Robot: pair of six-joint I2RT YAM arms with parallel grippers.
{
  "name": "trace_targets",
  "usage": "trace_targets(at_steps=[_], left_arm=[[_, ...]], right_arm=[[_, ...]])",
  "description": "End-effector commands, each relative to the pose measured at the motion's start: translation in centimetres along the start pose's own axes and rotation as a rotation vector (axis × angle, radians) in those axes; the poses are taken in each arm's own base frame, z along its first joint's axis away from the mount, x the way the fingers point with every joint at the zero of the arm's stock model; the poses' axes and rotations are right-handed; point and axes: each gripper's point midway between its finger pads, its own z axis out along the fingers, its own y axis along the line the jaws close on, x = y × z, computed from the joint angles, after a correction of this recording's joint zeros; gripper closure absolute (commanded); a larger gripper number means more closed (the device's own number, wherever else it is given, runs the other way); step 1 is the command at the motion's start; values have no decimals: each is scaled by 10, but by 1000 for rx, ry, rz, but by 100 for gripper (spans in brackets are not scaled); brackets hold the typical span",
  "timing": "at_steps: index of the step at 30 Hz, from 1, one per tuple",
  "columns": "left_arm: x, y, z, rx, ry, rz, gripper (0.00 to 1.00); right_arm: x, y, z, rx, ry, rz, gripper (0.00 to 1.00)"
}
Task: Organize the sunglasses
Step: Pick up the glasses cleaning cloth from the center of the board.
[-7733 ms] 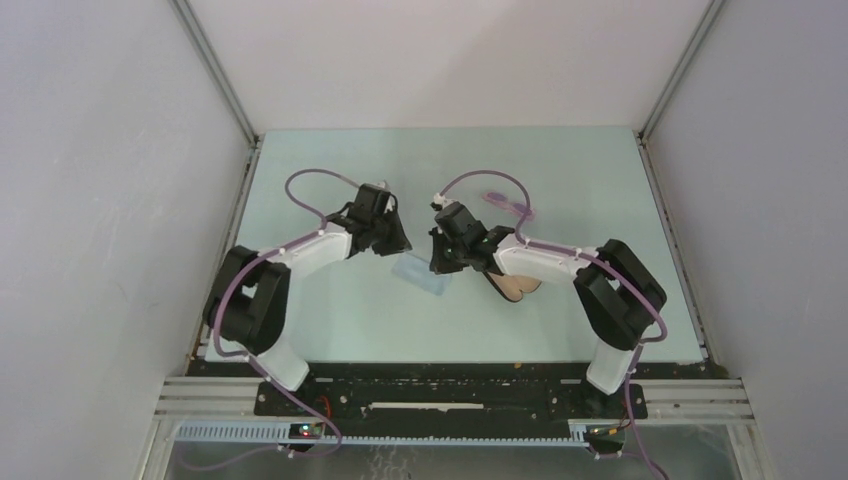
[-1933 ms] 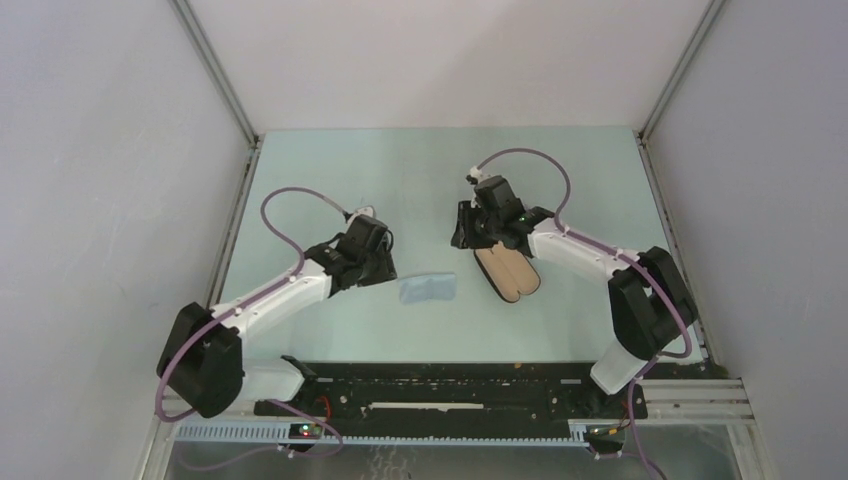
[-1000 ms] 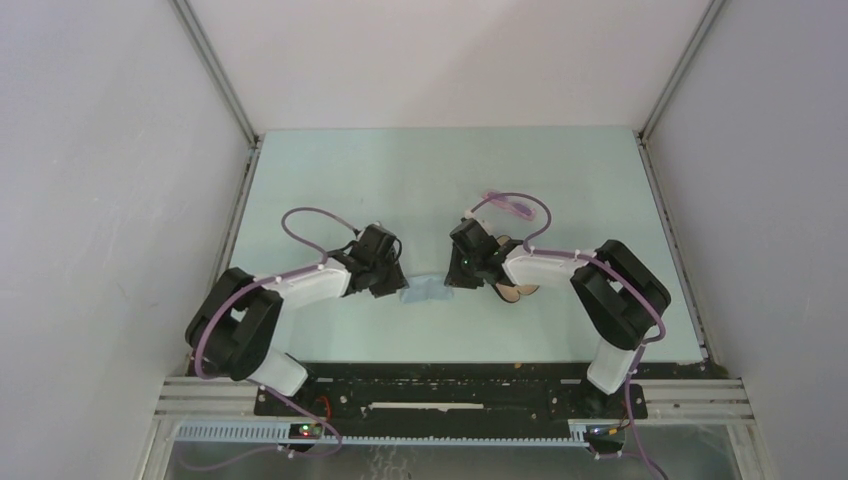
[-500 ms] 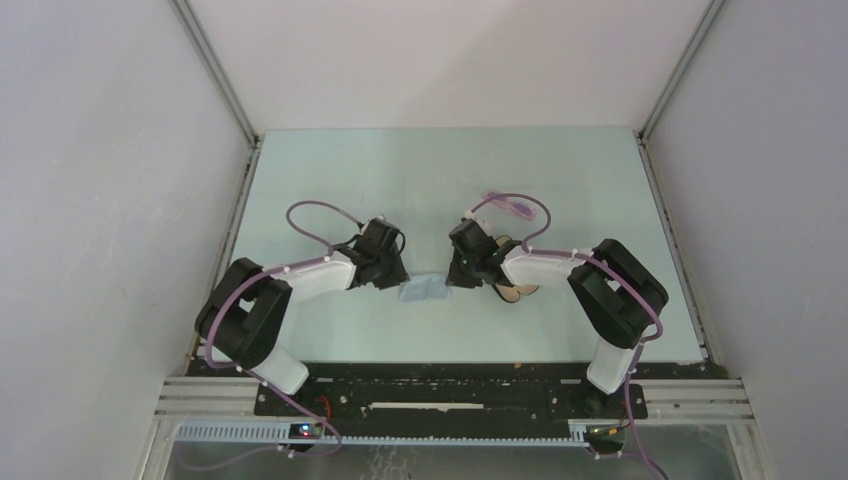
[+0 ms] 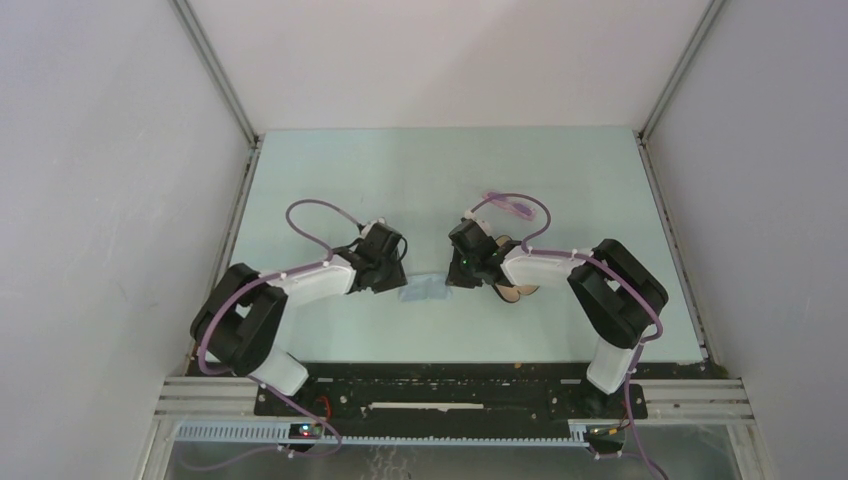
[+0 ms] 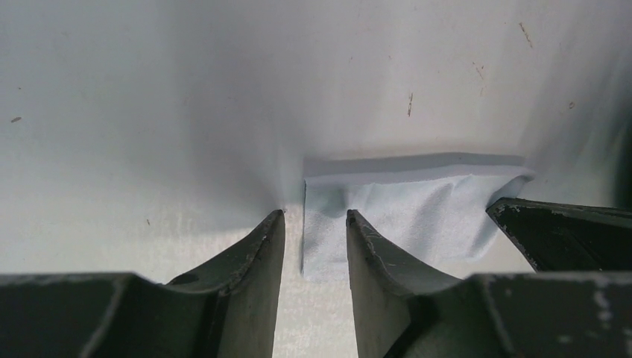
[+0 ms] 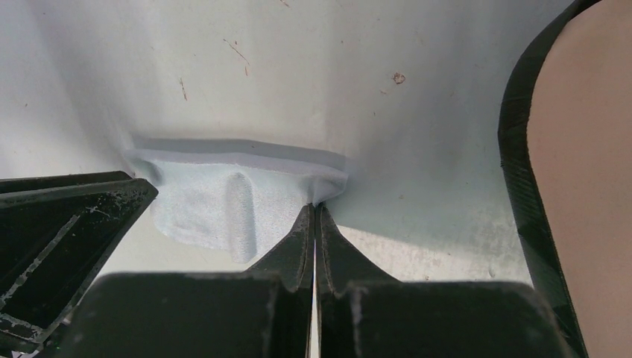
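Note:
The sunglasses (image 5: 513, 205), a slim pink-purple pair, lie on the table behind the right arm, away from both grippers. A light blue cloth (image 5: 425, 291) lies flat between the two grippers. My right gripper (image 7: 314, 206) is shut, pinching the right corner of the cloth (image 7: 223, 198). My left gripper (image 6: 314, 216) is open and straddles the left edge of the cloth (image 6: 402, 216), with one finger (image 6: 373, 246) resting on the fabric and the other on the table. The black case (image 7: 581, 149) with tan lining lies open just right of the right gripper.
In the top view the case (image 5: 517, 291) is mostly hidden under the right forearm. The opposite gripper's black body shows at the edge of each wrist view. Grey walls enclose the pale green table (image 5: 330, 180) on three sides.
The left gripper has shifted back toward me at the cloth's left edge. The right gripper has stayed at the cloth's right corner. The cloth and the sunglasses have not moved.

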Motion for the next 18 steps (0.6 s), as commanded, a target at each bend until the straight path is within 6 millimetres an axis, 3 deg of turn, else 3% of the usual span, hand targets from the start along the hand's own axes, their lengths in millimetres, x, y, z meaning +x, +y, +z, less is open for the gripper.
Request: trace_targets(at_steps=[1, 6, 16, 18], left_arm=[[24, 19, 1, -49, 58, 30, 59], [29, 11, 9, -20, 85, 13, 66], [25, 6, 9, -17, 83, 40, 91], [23, 5, 8, -15, 82, 48, 98]], right_arm=[[3, -9, 4, 38, -2, -15, 100], [3, -8, 3, 33, 0, -17, 100], [2, -7, 1, 22, 1, -27, 100], [1, -6, 0, 20, -2, -28, 92]])
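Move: The cleaning cloth's middle is about 4 cm to the right and 2 cm back of the left hand, 1 cm lower, its far left corner already between the open left fingers. From the right hand, which already pinches the far right corner, that middle is 4 cm left, 2 cm back and 1 cm down. The open glasses case lies some 11 cm right and 3 cm ahead of the right hand, the pink sunglasses about 12 cm right and 16 cm ahead. The cloth's far left corner gets pinched by the left hand: it slips about 1 cm to the right along the cloth and sinks barely half a centimetre, while its fingers close from nearly half open to almost shut on the fabric. The right hand stays still and keeps its shut grip on the far right corner. ##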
